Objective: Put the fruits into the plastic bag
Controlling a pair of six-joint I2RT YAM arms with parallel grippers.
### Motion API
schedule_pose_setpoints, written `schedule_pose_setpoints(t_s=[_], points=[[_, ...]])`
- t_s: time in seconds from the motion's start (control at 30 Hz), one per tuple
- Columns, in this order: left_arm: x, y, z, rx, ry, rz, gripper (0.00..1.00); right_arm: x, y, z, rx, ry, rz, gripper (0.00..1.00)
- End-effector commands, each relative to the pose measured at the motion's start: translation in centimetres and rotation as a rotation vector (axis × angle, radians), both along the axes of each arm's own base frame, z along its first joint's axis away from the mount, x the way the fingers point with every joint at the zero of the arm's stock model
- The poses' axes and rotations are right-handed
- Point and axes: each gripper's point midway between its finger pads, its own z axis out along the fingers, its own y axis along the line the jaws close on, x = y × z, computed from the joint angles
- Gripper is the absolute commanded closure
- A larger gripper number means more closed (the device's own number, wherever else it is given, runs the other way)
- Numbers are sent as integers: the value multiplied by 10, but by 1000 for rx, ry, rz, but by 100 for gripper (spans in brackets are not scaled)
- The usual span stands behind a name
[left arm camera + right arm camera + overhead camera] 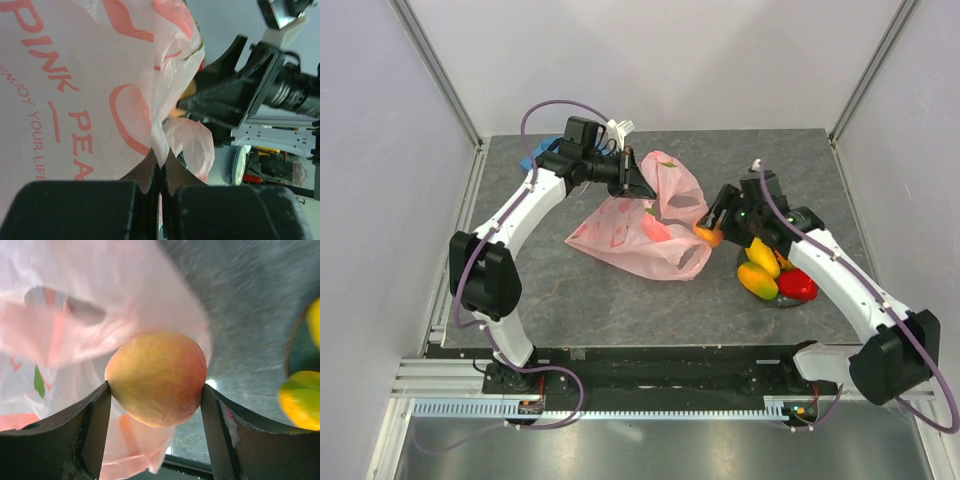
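The pink plastic bag [640, 225] lies at the table's middle, one handle lifted by my left gripper [642, 182], which is shut on a pinch of its film [162, 145]. My right gripper [708, 228] hangs at the bag's right edge, shut on a pink-orange peach [157, 377] that fills the space between both fingers. The peach [707, 235] shows orange in the top view, just beside the bag's mouth. On the dark plate [772, 297] to the right lie yellow-green mangoes [760, 270] and a shiny red fruit [798, 285].
A blue cloth [532, 158] peeks out behind the left arm at the back left. White walls and metal posts close in the table at the back and sides. The plate's rim [295, 347] and a mango [300, 400] sit at the right wrist view's right edge.
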Motion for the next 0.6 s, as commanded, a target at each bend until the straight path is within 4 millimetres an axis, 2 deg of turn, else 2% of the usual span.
schedule_pose_setpoints(t_s=[0.0,0.17,0.3,0.57], points=[[2,-4,15,-51,-21,17,98,-3,33,3,50,-14,62,99],[2,-6,15,-69,-9,32,98,-17,42,-8,67,17,88,99],[2,-8,16,-84,-4,32,98,-19,50,-14,75,30,106,99],[-4,-23,35,-151,-14,26,99,-5,97,-26,139,30,178,100]])
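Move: The right hand holds the peach; the plastic bag's open mouth lies about 7 cm to its left, 2 cm nearer the base and roughly 5 cm lower. The fruit bowl is some 17 cm to the right of this hand, 8 cm back and 13 cm below, its green-yellow mango on the near side about 11 cm right, 10 cm back. From the left hand, pinching the bag's upper edge, the mouth is around 7 cm right, 8 cm back and 10 cm down. Leftward and sinking, the right hand carries the peach about 7 cm left and 3 cm down into the bag's mouth, drawing back slightly on the way. It turns some 10 degrees, mostly counter-clockwise, its grip on the peach unchanged. The left hand keeps its pinch on the upper edge, holding the bag up nearly in place. ##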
